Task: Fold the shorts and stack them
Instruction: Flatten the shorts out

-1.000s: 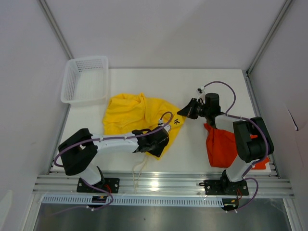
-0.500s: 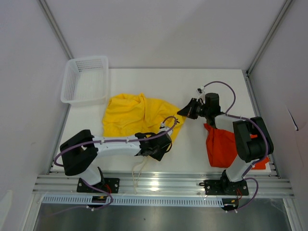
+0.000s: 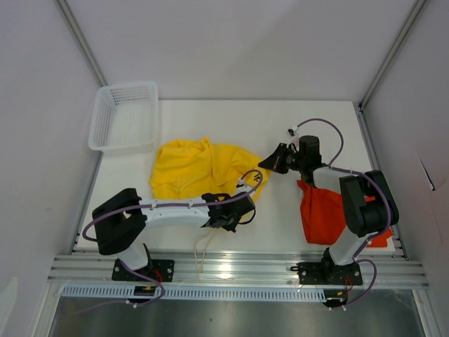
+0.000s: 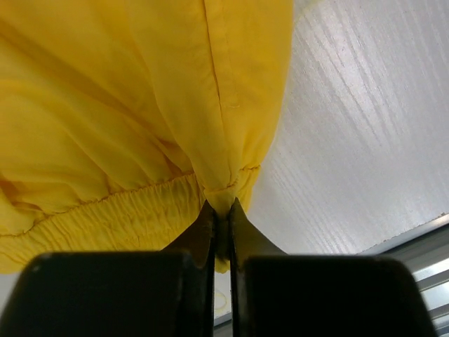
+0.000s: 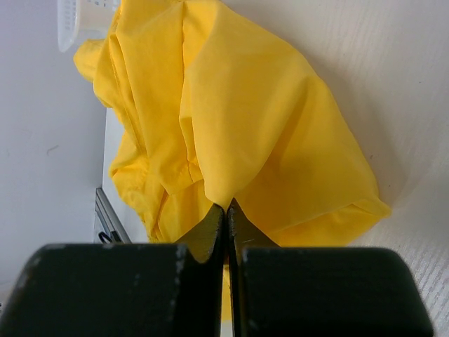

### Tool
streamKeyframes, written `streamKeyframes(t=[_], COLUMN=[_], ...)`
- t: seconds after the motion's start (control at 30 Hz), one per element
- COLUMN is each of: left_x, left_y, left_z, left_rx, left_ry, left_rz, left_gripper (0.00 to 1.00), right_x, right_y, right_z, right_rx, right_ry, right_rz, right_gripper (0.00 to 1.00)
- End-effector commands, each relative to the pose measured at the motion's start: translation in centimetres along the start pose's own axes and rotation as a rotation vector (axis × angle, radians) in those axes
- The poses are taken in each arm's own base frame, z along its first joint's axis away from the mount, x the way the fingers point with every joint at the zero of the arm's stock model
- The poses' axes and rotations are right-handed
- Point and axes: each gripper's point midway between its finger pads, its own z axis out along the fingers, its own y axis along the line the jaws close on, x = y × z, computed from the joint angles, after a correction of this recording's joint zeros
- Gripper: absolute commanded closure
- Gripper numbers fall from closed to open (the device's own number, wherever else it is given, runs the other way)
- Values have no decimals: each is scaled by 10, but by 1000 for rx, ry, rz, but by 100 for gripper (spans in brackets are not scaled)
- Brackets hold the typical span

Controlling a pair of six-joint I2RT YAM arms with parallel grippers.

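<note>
The yellow shorts lie crumpled on the table's left half. My left gripper is shut on their near right hem; in the left wrist view it pinches a fold of yellow shorts by the elastic waistband. My right gripper is shut on the cloth's right edge, and the right wrist view shows it closed on yellow shorts. The orange-red shorts lie in a heap at the right, partly under the right arm.
A white mesh basket stands at the table's far left corner, and part of the basket shows in the right wrist view. White drawstrings hang over the table's near edge onto the metal rail.
My left gripper slid a little to the right along the near hem and closed on the yellow fabric. The black logo is still in view. The right arm has not moved.
</note>
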Motion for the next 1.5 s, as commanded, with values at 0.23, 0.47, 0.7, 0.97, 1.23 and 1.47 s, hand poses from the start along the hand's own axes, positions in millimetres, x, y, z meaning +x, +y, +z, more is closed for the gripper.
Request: streamKeyframes(t=[0.23, 0.47, 0.7, 0.97, 1.23, 1.47], left_x=[-23, -3, 16, 50, 71, 90], left_y=[16, 26, 58, 35, 5, -11], left_z=[-73, -103, -129, -108, -81, -59], left_rx=[-26, 24, -38, 48, 19, 7], left_ry=[-87, -111, -134, -89, -52, -17], left_rz=[10, -33, -118, -131, -49, -21], left_gripper=[100, 100, 100, 100, 100, 100], right_x=[-53, -118, -132, -105, -45, -5], right_y=[18, -15, -88, -93, -30, -1], right_z=[-4, -5, -33, -60, -39, -39], right_rx=[-21, 126, 271, 349, 365, 526], right_ry=[-62, -72, -147, -153, 34, 78], right_rz=[14, 104, 322, 227, -140, -516], right_gripper=[100, 97, 36, 18, 22, 18])
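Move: The left gripper pinches the yellow shorts at the waistband end; the table's near edge is about 10 cm straight back, the drawstring 11 cm left and 9 back, the shorts' middle 12 left and 15 ahead. The right gripper holds up the leg end; bare table for it lies some 10 cm ahead, 8 right and 8 below, the shorts' middle 17 left and 3 back, the red shorts 19 right and 16 back. Keep the left fingers shut on the waistband end, lift about 10 cm while swinging left, then draw it back and down to the table's near edge. Meanwhile fling the right gripper forward and up, opening it to free the leg end as it swings right and down; then bring it back left over the shorts, fingers open, wrist rolled some 30 degrees with its left side dipping. ##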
